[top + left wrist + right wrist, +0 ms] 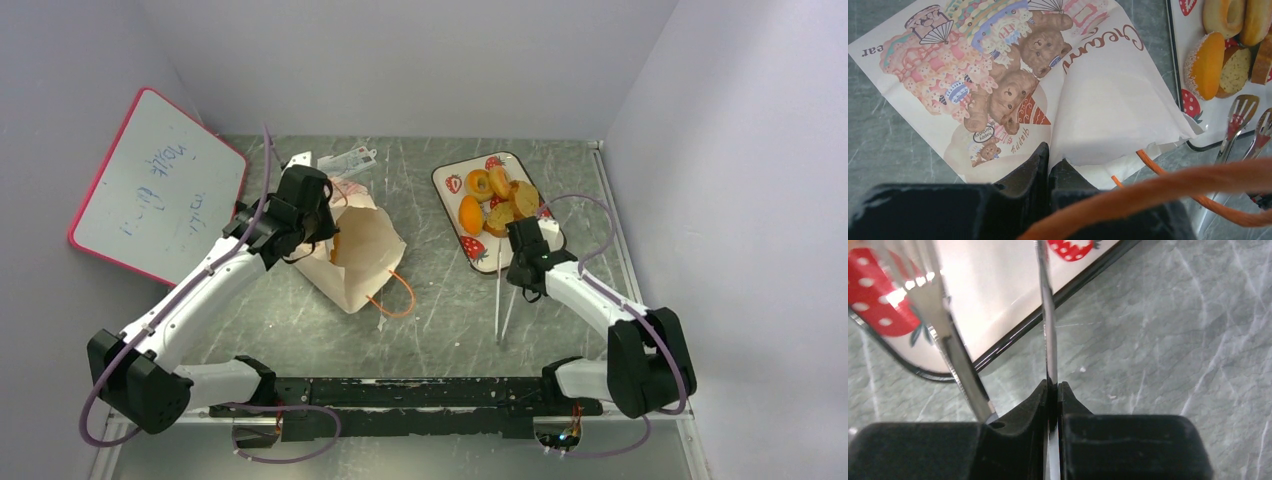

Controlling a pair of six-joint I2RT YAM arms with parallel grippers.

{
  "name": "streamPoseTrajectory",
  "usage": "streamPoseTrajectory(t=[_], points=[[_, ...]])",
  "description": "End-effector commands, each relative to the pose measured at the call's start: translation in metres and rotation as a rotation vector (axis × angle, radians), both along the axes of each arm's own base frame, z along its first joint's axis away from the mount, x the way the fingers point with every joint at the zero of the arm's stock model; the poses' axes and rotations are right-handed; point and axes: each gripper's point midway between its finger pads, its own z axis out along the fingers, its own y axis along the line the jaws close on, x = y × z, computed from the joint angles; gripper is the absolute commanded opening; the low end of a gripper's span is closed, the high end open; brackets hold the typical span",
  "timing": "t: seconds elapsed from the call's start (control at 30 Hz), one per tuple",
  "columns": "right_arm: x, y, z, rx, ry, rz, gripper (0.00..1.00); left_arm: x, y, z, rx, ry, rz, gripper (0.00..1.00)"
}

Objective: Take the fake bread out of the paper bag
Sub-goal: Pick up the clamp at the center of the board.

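Note:
The paper bag (362, 258) lies on its side left of centre, its bear picture showing in the left wrist view (998, 80). My left gripper (322, 222) is shut on the bag's paper edge, the jaws (1049, 156) pinching a fold. An orange cord handle (1173, 190) crosses in front of the camera. Several fake bread pieces (495, 198) lie on the strawberry tray (452, 176): an orange bun (1205, 65) and a bagel (1223, 15) show there. My right gripper (520, 238) is shut (1053, 386) on one arm of metal tongs (1048, 315) beside the tray (998, 290). The bag's inside shows in the top view.
A pink-framed whiteboard (160, 190) leans at the far left. A white tag card (347, 158) lies behind the bag. The tongs' arms (499, 300) stretch toward the near edge. Grey walls close the back and both sides.

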Motion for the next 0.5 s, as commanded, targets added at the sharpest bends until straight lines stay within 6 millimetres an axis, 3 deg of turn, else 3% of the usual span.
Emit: streamPoseTrajectory(t=[0.0,0.07,0.27,0.47], points=[[0.002,0.021,0.022,0.016,-0.048,0.037,0.02,-0.008,0.012,0.005,0.007,-0.007,0.049,0.07],[0.0,0.036,0.031,0.001,-0.06,0.077,0.01,-0.01,0.015,0.005,0.013,-0.006,0.057,0.07],[0.003,0.112,0.065,0.043,-0.143,0.313,0.0,-0.015,0.034,0.003,0.064,0.001,0.136,0.07],[0.022,0.169,0.052,0.095,-0.171,0.503,0.0,-0.018,0.057,0.01,0.106,-0.028,0.248,0.07]])
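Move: Some 27 cm to the right hand's left, about 2 cm farther out and 4 cm higher, opens the paper bag's mouth; that hand already holds the clamp by one arm. The bag's orange handle hangs about 22 cm left and 6 cm back. The board's middle is about 12 cm ahead and 3 cm left, with the orange bun 11 cm ahead and 8 cm left. From the left hand, the mouth lies 8 cm right, 4 cm back and 12 cm below. Swinging the clamp off to the left towards the bag's mouth, the right hand travels about 14 cm, rising some 5 cm on the way and turning about 25 degrees counter-clockwise, with its grip on the one arm kept. The left hand, still pinching the bag's upper side, draws it some 3 cm left and slightly back, turning a little counter-clockwise. ##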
